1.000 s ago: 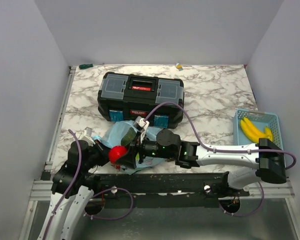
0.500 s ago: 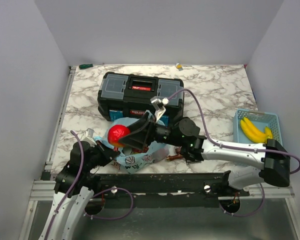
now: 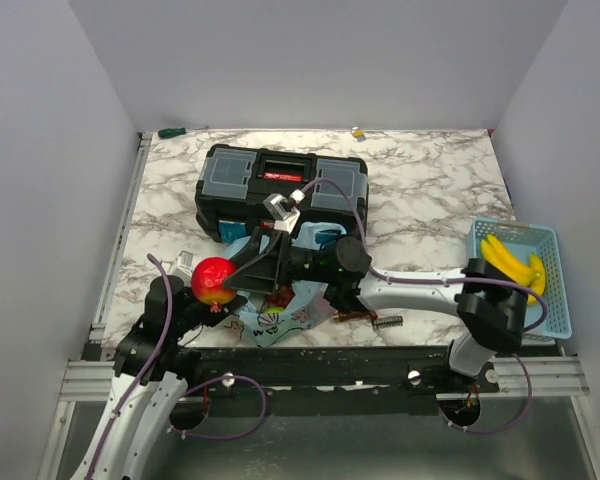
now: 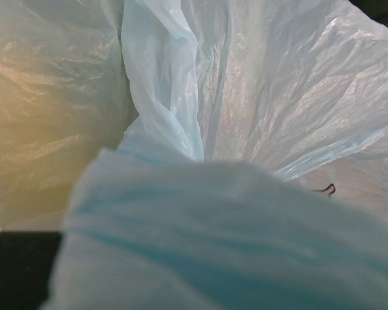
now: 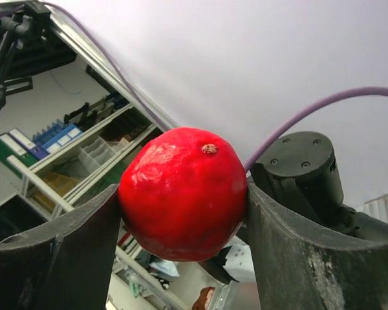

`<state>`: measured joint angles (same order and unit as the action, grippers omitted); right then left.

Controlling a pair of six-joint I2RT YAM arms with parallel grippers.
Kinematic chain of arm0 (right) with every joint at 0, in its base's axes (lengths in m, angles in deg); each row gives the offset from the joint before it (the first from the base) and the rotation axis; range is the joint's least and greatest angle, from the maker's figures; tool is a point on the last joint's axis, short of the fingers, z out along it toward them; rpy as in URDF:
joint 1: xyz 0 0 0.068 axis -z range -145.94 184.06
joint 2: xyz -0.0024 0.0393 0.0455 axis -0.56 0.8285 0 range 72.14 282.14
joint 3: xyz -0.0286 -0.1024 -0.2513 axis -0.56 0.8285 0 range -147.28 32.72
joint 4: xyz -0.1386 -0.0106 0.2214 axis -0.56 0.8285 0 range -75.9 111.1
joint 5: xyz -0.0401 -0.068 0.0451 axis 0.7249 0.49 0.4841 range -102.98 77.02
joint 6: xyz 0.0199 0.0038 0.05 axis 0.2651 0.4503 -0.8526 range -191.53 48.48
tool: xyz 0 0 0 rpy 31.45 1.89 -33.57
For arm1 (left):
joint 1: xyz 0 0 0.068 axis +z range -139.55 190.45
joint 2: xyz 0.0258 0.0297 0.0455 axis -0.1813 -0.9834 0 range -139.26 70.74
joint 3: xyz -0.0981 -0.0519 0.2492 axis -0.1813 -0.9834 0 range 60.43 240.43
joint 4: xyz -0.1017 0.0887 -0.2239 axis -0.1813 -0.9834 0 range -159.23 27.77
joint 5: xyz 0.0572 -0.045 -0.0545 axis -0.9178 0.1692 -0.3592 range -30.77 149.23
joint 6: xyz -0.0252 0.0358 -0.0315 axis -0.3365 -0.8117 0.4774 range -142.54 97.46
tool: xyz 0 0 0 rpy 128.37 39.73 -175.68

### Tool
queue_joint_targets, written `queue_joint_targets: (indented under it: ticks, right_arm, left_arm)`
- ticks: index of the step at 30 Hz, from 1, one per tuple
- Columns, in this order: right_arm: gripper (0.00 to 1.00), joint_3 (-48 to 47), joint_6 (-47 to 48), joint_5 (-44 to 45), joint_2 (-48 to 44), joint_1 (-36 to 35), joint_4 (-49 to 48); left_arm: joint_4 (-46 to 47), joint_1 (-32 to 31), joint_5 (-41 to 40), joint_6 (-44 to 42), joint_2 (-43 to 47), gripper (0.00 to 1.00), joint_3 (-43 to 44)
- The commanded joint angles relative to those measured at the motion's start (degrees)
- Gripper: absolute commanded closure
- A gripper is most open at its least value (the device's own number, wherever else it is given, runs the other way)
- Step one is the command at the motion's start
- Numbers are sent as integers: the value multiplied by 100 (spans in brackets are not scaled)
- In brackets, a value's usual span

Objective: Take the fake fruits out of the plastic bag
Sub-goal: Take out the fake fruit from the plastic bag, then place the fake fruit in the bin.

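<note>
The plastic bag [image 3: 272,318], light blue and crinkled, lies at the table's near edge in front of the toolbox. My right gripper [image 3: 226,281] reaches left across it and is shut on a round red fake fruit [image 3: 211,281], held in the air over the bag's left end. In the right wrist view the red fruit [image 5: 183,192] sits squeezed between both fingers [image 5: 291,239]. My left gripper [image 3: 192,303] is at the bag's left edge. Its wrist view is filled with bag film [image 4: 258,97] bunched over the jaws, with a yellowish shape [image 4: 39,129] showing through.
A black toolbox [image 3: 280,190] stands behind the bag. A light-blue mesh basket [image 3: 557,300] with bananas [image 3: 508,262] sits at the right edge. A small dark spring-like item [image 3: 387,322] lies near the front edge. Small green [image 3: 172,132] and yellow [image 3: 357,131] bits lie at the back.
My right gripper has lifted the red fruit up from the bag and carried it left, with the forearm swinging round. The left arm has stayed at the bag's left edge.
</note>
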<state>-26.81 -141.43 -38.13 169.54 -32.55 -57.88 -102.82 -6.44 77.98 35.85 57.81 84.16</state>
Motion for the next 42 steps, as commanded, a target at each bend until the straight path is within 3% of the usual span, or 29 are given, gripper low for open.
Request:
queue_joint_targets:
  ticks: [1,4,6,10,14,18,21,23,28,35,42]
  right_arm:
    - [87,-278,976,248,-910,205,1979]
    - [91,-654,2102,1490,-1448,448,4774]
    - [93,-800,2615,2390,-1712,696,6059]
    - [93,-702,3248,3179,-2259,1630,7263]
    - [93,-1031,4107,5149,-2523,2213,8586]
    - [94,-1008,4399,6934,-2576,2936,9230]
    - [93,-599,4241,7186,-2680,3863,9336]
    - [99,-318,3861,7306,-2780,4345,9495]
    - [99,575,2790,7658,-3124,5148,9767]
    - [99,1598,2040,7599,-3482,5991,9909]
    - [99,1913,1864,6954,-3144,6897,9942]
  left_arm:
    - [-131,-1,-13,-164,47,100,174]
    - [-398,-6,-124,-218,276,100,215]
    - [-545,1,-175,-239,399,100,252]
    - [-773,1,-162,-325,482,100,370]
    - [-976,1,-192,-543,372,100,657]
    - [-1174,1,-349,-1064,-31,100,1214]
    - [-1428,1,-526,-1633,-482,100,1683]
    - [-1601,1,-628,-1972,-736,100,1934]
    - [-1761,1,-741,-2574,-1030,100,2055]
    - [-1669,-3,-495,-2649,-1133,100,2022]
    - [-1719,-3,-487,-2542,-821,100,1914]
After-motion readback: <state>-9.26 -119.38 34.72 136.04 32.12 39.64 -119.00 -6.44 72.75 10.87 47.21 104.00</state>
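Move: The right hand holds the red fruit high up; the blue basket it is bound for lies about 73 cm to its right, 16 cm farther out and some 35 cm lower. The plastic bag is about 8 cm right and 10 cm ahead of this hand, 31 cm down; the toolbox stands 10 cm right and 31 cm ahead, 29 cm down. From the left hand, the basket is roughly 78 cm right, 10 cm ahead and 11 cm down. Sweeping fast in an arc, the right hand carries the red fruit forward and right, away from the bag, then right and down towards the basket's left rim, drawing back a little at the end: nearly 60 cm to the right, 20 cm forward and 25 cm down overall. Its fingers keep their grip while swinging clockwise from pointing left and up to forward-right and down. The left hand, still pinching the bag's edge, eases back, then lifts about 4 cm and shifts left, rolling some 20 degrees. ##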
